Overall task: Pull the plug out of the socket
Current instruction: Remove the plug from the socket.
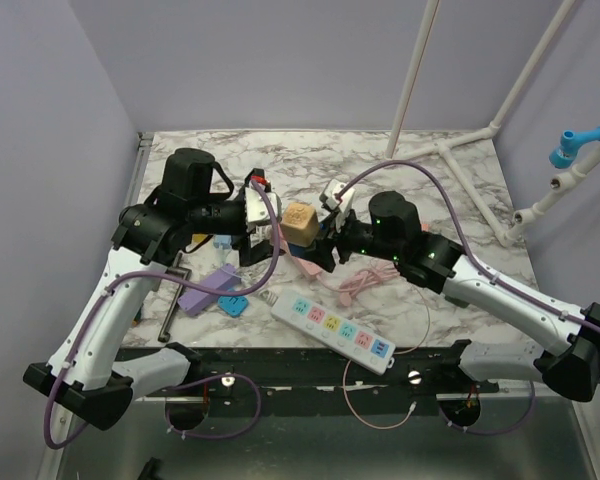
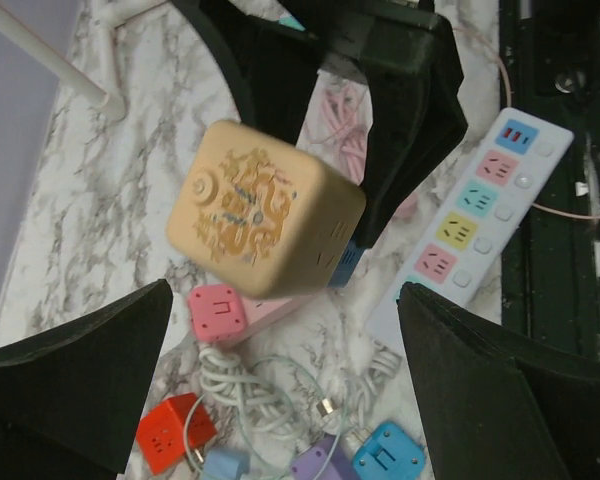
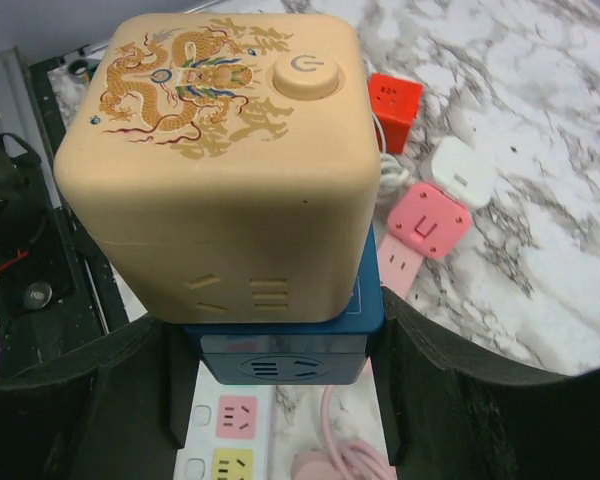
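Note:
A tan cube socket (image 1: 300,222) with a gold dragon print and a round button is held up over the middle of the table. It is joined to a blue plug block (image 3: 280,345) on its underside. My right gripper (image 3: 280,340) is shut on the blue plug, one black finger (image 3: 450,400) on each side. In the left wrist view the tan socket (image 2: 265,210) hangs ahead of my left gripper (image 2: 285,295), with the blue plug (image 2: 345,265) peeking out behind it. The left jaws stand wide open, apart from the cube, with nothing between them.
A white power strip (image 1: 335,332) with coloured outlets lies near the front edge. Under the left gripper lie a pink adapter (image 2: 217,310), a red cube (image 2: 175,435), a coiled white cable (image 2: 250,390) and a light-blue plug (image 2: 388,455). A purple block (image 1: 208,292) and a pink cable (image 1: 365,282) lie nearby.

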You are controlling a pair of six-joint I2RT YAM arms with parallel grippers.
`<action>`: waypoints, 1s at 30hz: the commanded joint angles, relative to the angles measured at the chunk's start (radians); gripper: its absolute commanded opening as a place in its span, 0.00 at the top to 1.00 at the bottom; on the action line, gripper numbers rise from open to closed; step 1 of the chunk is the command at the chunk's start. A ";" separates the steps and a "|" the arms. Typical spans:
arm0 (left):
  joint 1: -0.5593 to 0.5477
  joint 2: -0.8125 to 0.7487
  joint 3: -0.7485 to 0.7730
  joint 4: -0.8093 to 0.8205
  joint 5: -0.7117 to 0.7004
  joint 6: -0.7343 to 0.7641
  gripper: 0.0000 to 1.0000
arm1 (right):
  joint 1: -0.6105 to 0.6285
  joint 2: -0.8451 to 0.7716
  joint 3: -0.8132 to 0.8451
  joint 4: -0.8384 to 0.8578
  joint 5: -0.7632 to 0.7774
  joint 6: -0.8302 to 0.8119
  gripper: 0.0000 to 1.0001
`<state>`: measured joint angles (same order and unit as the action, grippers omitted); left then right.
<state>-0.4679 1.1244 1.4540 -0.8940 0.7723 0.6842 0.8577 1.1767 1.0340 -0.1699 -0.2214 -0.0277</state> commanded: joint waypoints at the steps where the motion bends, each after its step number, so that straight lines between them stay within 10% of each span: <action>1: 0.007 0.003 -0.004 -0.087 0.171 0.029 0.01 | 0.071 0.044 0.099 -0.009 -0.015 -0.155 0.99; 23: 0.014 0.091 0.053 -0.377 0.210 0.376 0.02 | 0.217 0.092 0.158 -0.017 0.126 -0.281 0.99; 26: 0.012 0.112 0.085 -0.399 0.206 0.400 0.15 | 0.217 0.093 0.152 -0.013 0.127 -0.272 0.99; 30: 0.011 0.127 0.124 -0.381 0.207 0.362 0.59 | 0.218 0.095 0.140 -0.001 0.138 -0.262 0.99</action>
<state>-0.4538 1.2400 1.5276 -1.2587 0.9363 1.0370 1.0676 1.2938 1.1694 -0.2558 -0.1162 -0.2962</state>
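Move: The beige plug sits on top of the blue socket that the right hand already holds, about 5 cm above that hand's point, 1 cm ahead and 1 cm to its left. From the open left hand the plug is roughly 6 cm to the right, 1 cm ahead and 4 cm lower. The blue socket lies about 7 cm right of the left hand, level with it fore and aft and 9 cm below. Leftwards about 5 cm and back 3 to 4, the right hand brings the held socket and plug to the left hand, swinging its fingers counter-clockwise and tipping them up, then holds there. The left hand eases back and sinks some 4 cm, turning clockwise about 15 degrees to straddle the beige plug; its fingers then close onto the plug's sides as it starts to lift slightly. ##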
